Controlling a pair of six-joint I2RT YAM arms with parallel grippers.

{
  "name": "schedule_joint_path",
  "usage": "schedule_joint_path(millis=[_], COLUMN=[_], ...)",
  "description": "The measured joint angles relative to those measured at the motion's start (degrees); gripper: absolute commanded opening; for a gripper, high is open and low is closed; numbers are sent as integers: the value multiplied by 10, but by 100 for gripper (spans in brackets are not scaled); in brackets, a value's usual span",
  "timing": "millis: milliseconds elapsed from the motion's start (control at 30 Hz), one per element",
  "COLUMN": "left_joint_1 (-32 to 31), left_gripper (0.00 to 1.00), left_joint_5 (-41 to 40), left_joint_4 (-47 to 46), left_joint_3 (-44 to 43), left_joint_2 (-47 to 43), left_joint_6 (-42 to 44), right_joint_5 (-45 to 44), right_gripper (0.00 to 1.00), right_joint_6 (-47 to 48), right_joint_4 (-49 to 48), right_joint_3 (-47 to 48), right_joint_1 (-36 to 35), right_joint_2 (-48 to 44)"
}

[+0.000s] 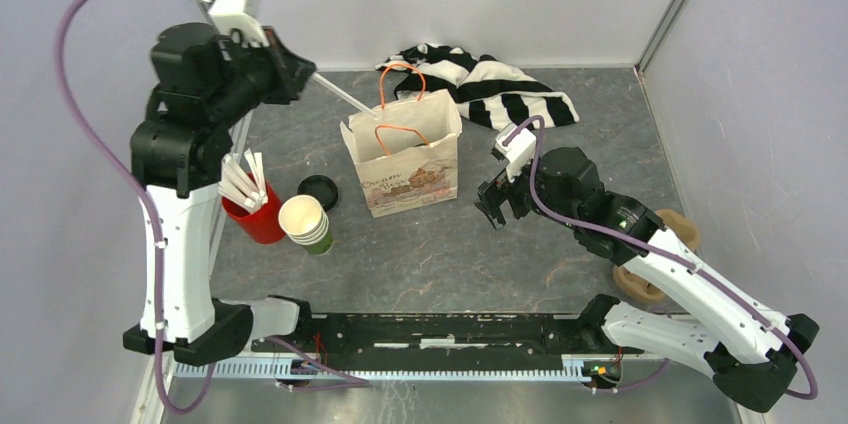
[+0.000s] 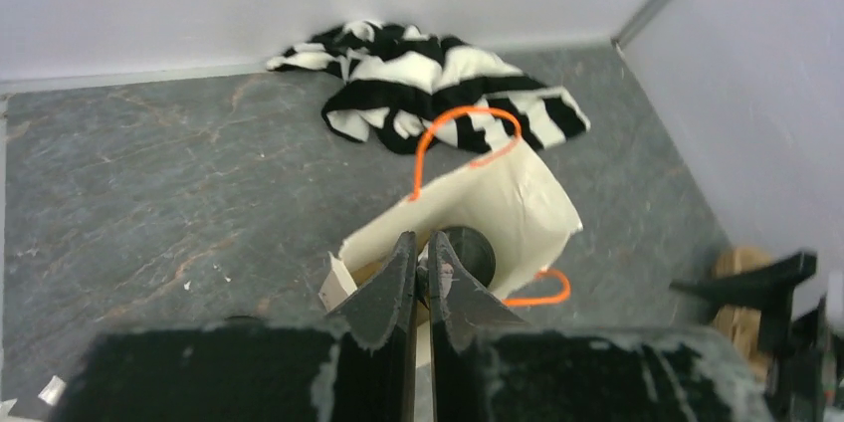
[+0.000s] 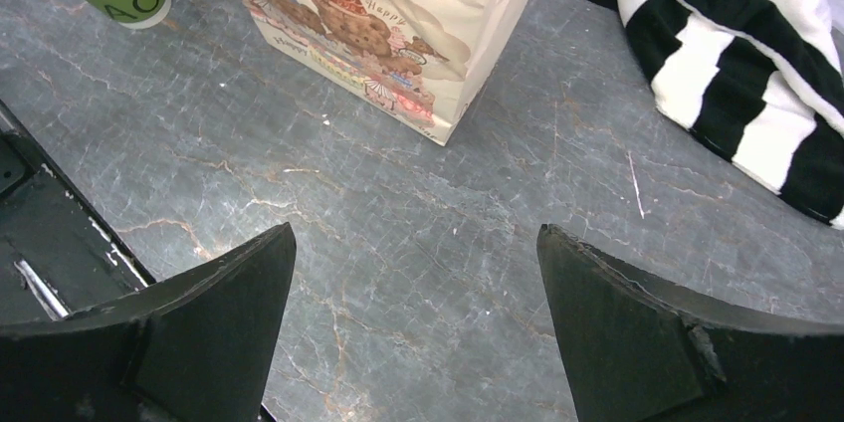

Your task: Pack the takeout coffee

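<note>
The paper bag (image 1: 405,159) with orange handles stands open mid-table. In the left wrist view a round black lid (image 2: 478,255) shows inside the bag (image 2: 508,208); this is the takeout coffee, its green cup hidden below. My left gripper (image 1: 303,71) is raised to the bag's upper left, shut on a thin white straw (image 1: 345,96) whose far end reaches the bag's mouth. From the wrist, its jaws (image 2: 423,240) point down into the opening. My right gripper (image 1: 496,206) hangs open just right of the bag, with only bare table between its fingers (image 3: 413,238).
A stack of lidless green cups (image 1: 307,224), a loose black lid (image 1: 318,191) and a red cup of white straws (image 1: 255,212) stand left of the bag. A striped black-and-white cloth (image 1: 495,84) lies behind it. A brown cardboard cup carrier sits by the right arm.
</note>
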State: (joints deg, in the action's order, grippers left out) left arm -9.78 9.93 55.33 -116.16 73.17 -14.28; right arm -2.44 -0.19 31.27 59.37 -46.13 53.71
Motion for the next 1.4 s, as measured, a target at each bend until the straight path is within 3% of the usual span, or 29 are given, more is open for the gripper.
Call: schedule_joint_path(millis=[100,400,867,933,1133,1267,1400], left_joint_1=[-60,-150,-306,-320,-341,-341,-341], left_gripper=[2,2,3,13,66,80,87], left_joint_5=[-25,-118,-333,-349,-384,-388,-384], left_joint_4=[17,40,45,39,31,35,38], left_joint_3=[0,0,58,61,67,65,40], left_joint_2=[3,12,76,85,130,139,134], left_joint_6=[30,87,103,103,105,104,100], right_joint_5=[-7,-16,-23,-27,-48,-102,-160], right_gripper=[98,98,98,98,98,98,98], right_joint_6=[-6,-24,-25,-25,-37,-74,-78], right_joint_4=[1,5,6,6,7,32,51], right_joint_3=[5,6,6,6,6,16,44], right_joint_1=[0,0,0,0,0,0,0], right_joint_2=[0,-1,4,3,0,4,9])
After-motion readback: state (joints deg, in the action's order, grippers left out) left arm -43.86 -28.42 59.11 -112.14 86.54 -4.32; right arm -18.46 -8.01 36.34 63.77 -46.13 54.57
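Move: To the right of the left hand, which already holds the white straw, stands the open paper bag, about 10 cm over and 3 cm farther out, its middle some 36 cm below. The loose black lid lies 9 cm left, level fore-and-aft and 48 cm down; the cup stack is 8 cm left, 10 cm back and 43 cm down. From the idle right hand the bag is roughly 10 cm ahead, 14 cm left and 14 cm below. Carrying the straw right and down over the bag's mouth, the left hand travels about 10 cm right and sinks some 13 cm, rolling roughly 30 degrees with its left side up. There the fingers open wide and let go of the straw, and the hand starts to rise. Late on, the right hand, empty and open, drifts about 4 cm right, away from the bag, turning clockwise. ##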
